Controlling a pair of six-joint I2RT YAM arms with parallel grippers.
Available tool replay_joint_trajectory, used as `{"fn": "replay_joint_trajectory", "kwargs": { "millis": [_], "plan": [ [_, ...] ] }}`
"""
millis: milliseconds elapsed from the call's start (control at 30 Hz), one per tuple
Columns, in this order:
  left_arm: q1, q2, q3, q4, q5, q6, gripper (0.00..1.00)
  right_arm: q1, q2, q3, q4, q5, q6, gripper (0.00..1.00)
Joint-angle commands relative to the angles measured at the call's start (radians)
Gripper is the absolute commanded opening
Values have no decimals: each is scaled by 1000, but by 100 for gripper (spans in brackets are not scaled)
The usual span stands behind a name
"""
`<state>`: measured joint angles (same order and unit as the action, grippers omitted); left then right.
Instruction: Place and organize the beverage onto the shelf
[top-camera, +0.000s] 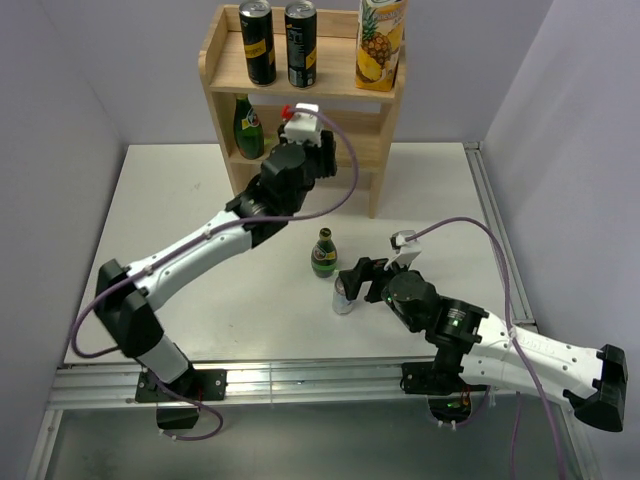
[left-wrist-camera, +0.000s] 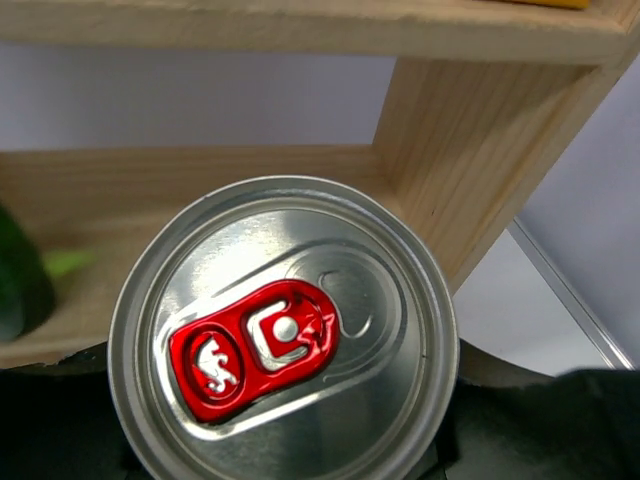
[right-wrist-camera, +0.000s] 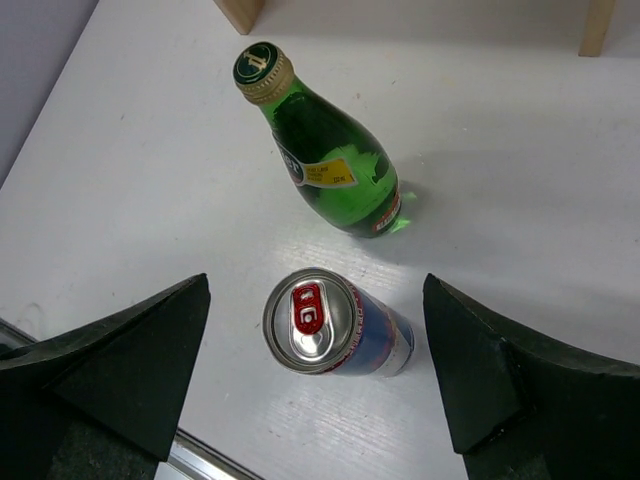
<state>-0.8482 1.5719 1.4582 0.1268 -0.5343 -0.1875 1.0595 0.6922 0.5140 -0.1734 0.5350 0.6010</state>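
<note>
The light wood shelf (top-camera: 225, 85) stands at the back of the table. Two black cans (top-camera: 258, 42) stand on its top tier, and a green bottle (top-camera: 248, 128) stands at the left of its lower tier. My left gripper (top-camera: 293, 126) is at the lower tier's opening, shut on a silver-topped can (left-wrist-camera: 285, 335) with a red tab, which it holds upright. A second green bottle (top-camera: 323, 252) stands mid-table. Just in front of it is a blue-and-silver can (right-wrist-camera: 330, 325), upright below the wide-apart fingers of my right gripper (right-wrist-camera: 320, 370), which is open and not touching it.
A pineapple juice carton (top-camera: 380, 42) occupies the right end of the top tier. The shelf's right side panel (left-wrist-camera: 470, 170) is close to the held can, and the green bottle (left-wrist-camera: 20, 280) is at its left. A metal rail (top-camera: 300, 380) runs along the near table edge.
</note>
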Motion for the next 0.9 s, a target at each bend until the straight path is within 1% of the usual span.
{"fn": "replay_joint_trajectory", "kwargs": {
  "millis": [0, 33, 133, 233, 600, 767, 867],
  "plan": [
    [23, 106, 163, 10, 132, 49, 0, -6, -43, 1, -6, 34, 2, 94],
    [34, 129, 218, 7, 160, 46, 0, -4, -51, -2, -12, 39, 8, 94],
    [41, 210, 305, 2, 180, 49, 0, -4, -71, -12, -24, 45, 16, 94],
    [44, 275, 367, 2, 195, 37, 0, -6, -82, -17, -35, 52, 20, 94],
    [46, 387, 419, 76, 214, -7, 0, -4, -122, -40, -60, 63, 31, 94],
    [46, 450, 468, 79, 215, -9, 0, -6, -137, -48, -71, 65, 36, 94],
    [46, 479, 484, 111, 214, -6, 0, -4, -143, -51, -74, 66, 36, 94]
  ]
}}
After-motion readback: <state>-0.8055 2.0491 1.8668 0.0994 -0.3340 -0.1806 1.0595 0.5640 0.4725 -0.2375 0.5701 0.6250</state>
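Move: The left hand holds the red-tabbed can just in front of the shelf. Its place, the right end of the middle shelf, lies about 10 cm ahead, 11 cm to the right and 8 cm below. The shelf's right side panel stands roughly 9 cm ahead, 17 cm right and 5 cm lower; the shelved green bottle is some 8 cm ahead, 14 cm left and 5 cm lower. From the right hand the can's place is about 29 cm ahead, nearly in line and 11 cm higher. Keeping its hold on the can, the left hand swings right by about 10 cm and forward by about 8 cm, away from the shelved green bottle and towards the right end of the middle shelf, starting level and then sinking some 7 cm as it goes in beneath the top shelf. The sinking all but stops before the end while the hand creeps on forward and right towards the side panel, the wrist having turned roughly 10 degrees clockwise and the fingers unchanged round the can. ##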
